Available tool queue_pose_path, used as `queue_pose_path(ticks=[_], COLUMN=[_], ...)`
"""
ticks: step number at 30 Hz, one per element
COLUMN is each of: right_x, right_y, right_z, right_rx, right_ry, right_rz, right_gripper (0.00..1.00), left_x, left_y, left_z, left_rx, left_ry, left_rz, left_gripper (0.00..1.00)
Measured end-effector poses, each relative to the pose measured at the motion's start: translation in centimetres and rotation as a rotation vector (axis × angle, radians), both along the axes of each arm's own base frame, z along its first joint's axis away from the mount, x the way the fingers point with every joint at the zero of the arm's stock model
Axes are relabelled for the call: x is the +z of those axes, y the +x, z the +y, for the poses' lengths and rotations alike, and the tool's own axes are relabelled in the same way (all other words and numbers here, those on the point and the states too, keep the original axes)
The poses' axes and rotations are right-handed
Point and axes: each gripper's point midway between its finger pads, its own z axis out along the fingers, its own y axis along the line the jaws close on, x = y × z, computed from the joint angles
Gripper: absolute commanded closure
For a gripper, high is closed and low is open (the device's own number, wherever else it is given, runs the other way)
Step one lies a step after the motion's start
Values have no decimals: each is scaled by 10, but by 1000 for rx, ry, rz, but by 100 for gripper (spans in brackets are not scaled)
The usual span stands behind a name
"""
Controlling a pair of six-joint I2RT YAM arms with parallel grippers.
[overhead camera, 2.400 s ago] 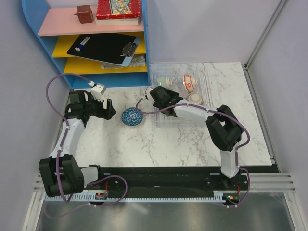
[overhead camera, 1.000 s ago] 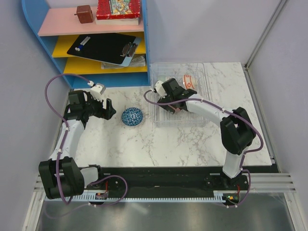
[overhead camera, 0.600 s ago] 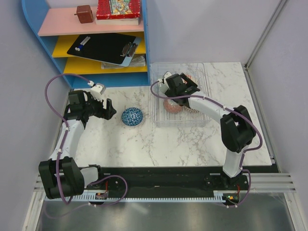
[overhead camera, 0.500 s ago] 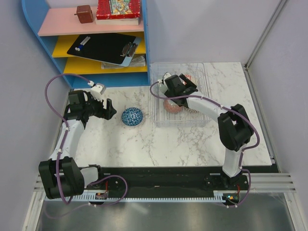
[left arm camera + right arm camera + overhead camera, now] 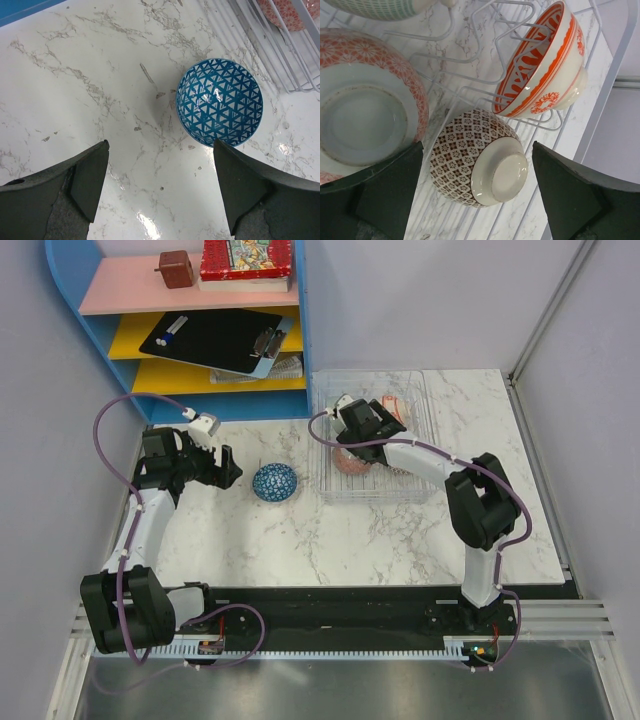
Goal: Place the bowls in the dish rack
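The clear dish rack [image 5: 400, 490] stands right of centre. My right gripper [image 5: 368, 428] hovers open and empty over it. In the right wrist view its open jaws [image 5: 476, 150] frame a brown-patterned bowl [image 5: 477, 160] lying on its side on the rack wires [image 5: 485, 65]. An orange-red floral bowl [image 5: 365, 100] lies to the left, also in the top view [image 5: 352, 462]. A white bowl with red marks [image 5: 545, 65] leans behind, and a pale green bowl [image 5: 380, 7] is at the top edge. A blue patterned bowl [image 5: 274, 482] sits on the table [image 5: 220, 102]. My left gripper [image 5: 225, 468] is open beside it [image 5: 160, 150].
A blue shelf unit [image 5: 300, 330] with a clipboard [image 5: 215, 338], books and a brown box stands at the back left, close to the rack's left corner. The rack's edge [image 5: 280, 45] shows right of the blue bowl. Walls enclose the marble table [image 5: 400, 540].
My right gripper carried the orange-red floral bowl into the rack, let it go and drew back a little, now open. The left arm and the blue bowl have not moved.
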Motion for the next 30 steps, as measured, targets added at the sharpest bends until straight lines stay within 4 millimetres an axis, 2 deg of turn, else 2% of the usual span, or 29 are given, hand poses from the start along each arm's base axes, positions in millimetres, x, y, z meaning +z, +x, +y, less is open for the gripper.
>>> queue_pose_path(ticks=[13,22,24,26,28,30], right_x=[-1,9,18,38,69,112], right_y=[-9,-15,-19,-28,-38,-53], right_z=[42,44,39,31,23,12], right_rx=[71,83,91,107,135,167], right_ry=[119,53,52,77,138,220], right_rz=[-1,-28,-15,7,17,-14], right_gripper=[3,3,3,3,3,3], left_x=[-4,-22,-26,-31,-34,-36], left_y=[-4,-6,-6,-6,-7,-7], left_z=[-5,-8,-8,-8,-10,-11], left_rx=[-22,-45,-50,-55,-63,-73], left_ry=[-19,-36,-34,-34,-35,-33], left_rz=[12,77,88,103,111,114], left_gripper=[9,9,9,9,9,9])
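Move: The pink bowl sits upside down in the rack about 9 cm left of the right hand, 2 cm ahead and 3 cm below. The brown bowl is level and 3 cm to the right, the orange bowl 10 cm ahead and 6 cm right, the green one 12 cm ahead and 9 cm left. For the left hand, the blue bowl is 5 cm ahead, 8 cm right and 9 cm down. Open right hand pushes the pink bowl left, then lifts some 11 cm; left hand sinks towards blue bowl. ##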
